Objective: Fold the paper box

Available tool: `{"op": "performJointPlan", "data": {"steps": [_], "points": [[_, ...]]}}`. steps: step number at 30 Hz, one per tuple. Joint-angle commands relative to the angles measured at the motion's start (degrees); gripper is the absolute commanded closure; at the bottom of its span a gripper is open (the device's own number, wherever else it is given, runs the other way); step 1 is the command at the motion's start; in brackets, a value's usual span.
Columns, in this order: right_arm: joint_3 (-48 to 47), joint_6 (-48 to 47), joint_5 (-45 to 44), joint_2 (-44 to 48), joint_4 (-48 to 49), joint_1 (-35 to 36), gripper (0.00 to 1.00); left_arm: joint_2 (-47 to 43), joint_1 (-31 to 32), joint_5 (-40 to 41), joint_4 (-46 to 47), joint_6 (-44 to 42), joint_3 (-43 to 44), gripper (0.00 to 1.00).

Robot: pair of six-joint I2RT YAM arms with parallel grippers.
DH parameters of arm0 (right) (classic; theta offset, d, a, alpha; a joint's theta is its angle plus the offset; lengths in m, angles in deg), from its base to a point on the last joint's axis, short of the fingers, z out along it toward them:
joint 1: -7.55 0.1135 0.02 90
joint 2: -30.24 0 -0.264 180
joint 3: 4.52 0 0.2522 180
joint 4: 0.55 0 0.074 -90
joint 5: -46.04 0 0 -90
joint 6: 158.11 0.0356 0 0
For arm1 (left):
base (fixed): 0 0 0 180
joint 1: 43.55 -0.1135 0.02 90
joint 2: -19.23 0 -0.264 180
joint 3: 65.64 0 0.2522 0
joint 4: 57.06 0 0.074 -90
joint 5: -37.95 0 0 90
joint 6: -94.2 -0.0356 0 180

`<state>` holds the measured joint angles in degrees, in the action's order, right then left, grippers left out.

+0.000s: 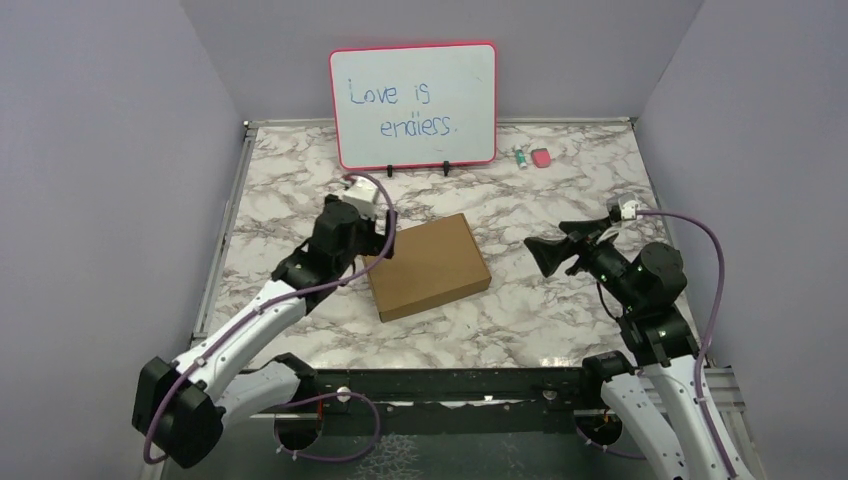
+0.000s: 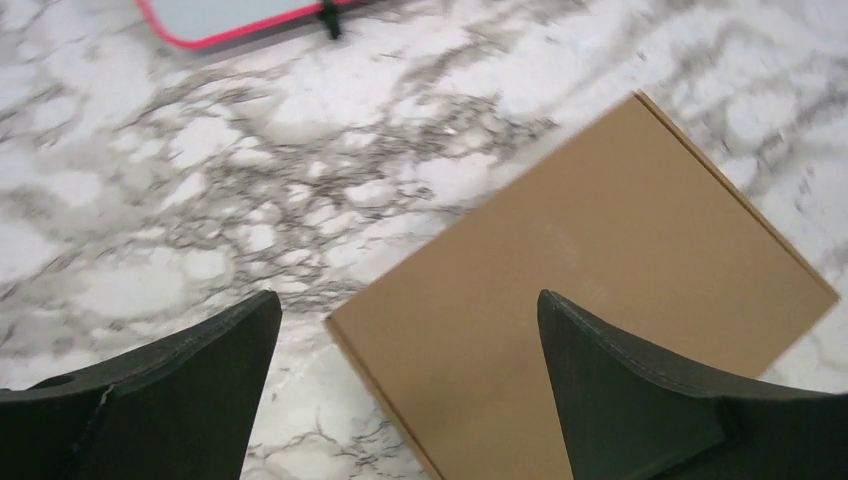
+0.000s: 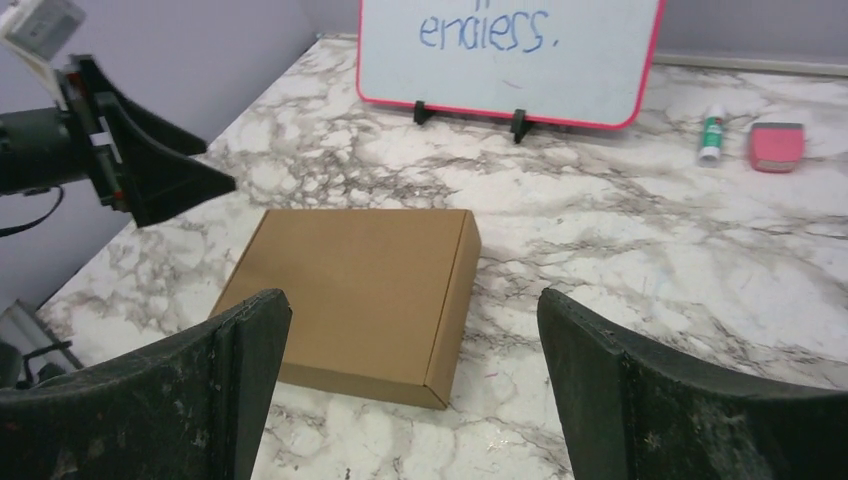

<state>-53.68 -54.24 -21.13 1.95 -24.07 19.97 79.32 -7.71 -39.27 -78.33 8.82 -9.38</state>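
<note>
The paper box (image 1: 430, 266) is a shallow, closed brown cardboard mailer lying flat and slightly askew on the marble table (image 1: 560, 310), in the middle. My left gripper (image 1: 383, 243) hovers open over the box's left far corner; in the left wrist view the box (image 2: 600, 260) lies under and between the spread fingers of that gripper (image 2: 408, 296), which hold nothing. My right gripper (image 1: 540, 256) stands open to the right of the box, apart from it. In the right wrist view this gripper (image 3: 412, 295) is empty and faces the box (image 3: 350, 280).
A pink-framed whiteboard (image 1: 413, 103) with handwriting stands on black feet at the back. A small marker (image 1: 520, 157) and a pink eraser (image 1: 541, 158) lie to its right. Grey walls enclose the table on three sides.
</note>
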Motion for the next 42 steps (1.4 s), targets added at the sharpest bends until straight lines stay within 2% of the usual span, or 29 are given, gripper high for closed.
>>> {"op": "performJointPlan", "data": {"steps": [1,4,6,9,14,19,23,27,42], "points": [[-4.88,-1.1,-11.94,1.49,-6.19,0.32,0.0,-8.55,-12.11,-3.53,-4.47,13.14,-0.49,0.01],[-6.35,-1.99,-15.25,2.52,-7.82,0.32,0.0,-15.16,-19.8,-4.67,-6.3,15.72,-2.59,0.01],[-6.9,-2.53,-17.85,3.27,-8.67,0.32,0.0,-19.29,-22.48,-3.86,-7.77,16.1,-3.53,0.01],[-6.61,-3.04,-22.19,4.7,-8.98,0.32,0.0,-24.9,-22.67,-0.19,-10.83,15.2,-3.65,0.01],[-5.92,-3.7,-29.18,7.1,-8.98,0.34,0.0,-36.88,-22.67,2.18,-13.17,7.73,-2.56,0.01],[-2.88,-2.42,-33.71,9.84,-7.59,0.34,0.0,-49.28,-22.65,6.91,-10.73,3.18,-3.62,0.01],[-0.25,-0.86,-36.44,11.29,-5.84,0.32,0.0,-56.0,-22.65,9.55,-7.12,3.8,-7.5,0.01],[1.06,-0.46,-37.6,12.08,-3.93,0.34,0.0,-58.23,-22.68,10.91,-4.78,6.67,-10.78,0.01],[3.67,-2.79,-36.52,13.48,-0.46,0.32,0.0,-58.52,-22.83,6.11,-2.78,5.21,-11.72,0.01]]}}
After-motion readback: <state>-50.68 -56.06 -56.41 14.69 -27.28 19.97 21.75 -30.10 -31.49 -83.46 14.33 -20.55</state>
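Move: The closed paper box lies with its middle some 13 cm to the right of the left hand, about level with it fore and aft, and 16 cm below. From the right hand, the box is roughly 27 cm to the left, 6 cm ahead and 26 cm below. Both grippers are already empty and wide open. Left hand withdraws from the box, about 18 cm left, rising and back, fingers tilting up; right swings right, turning clockwise. ##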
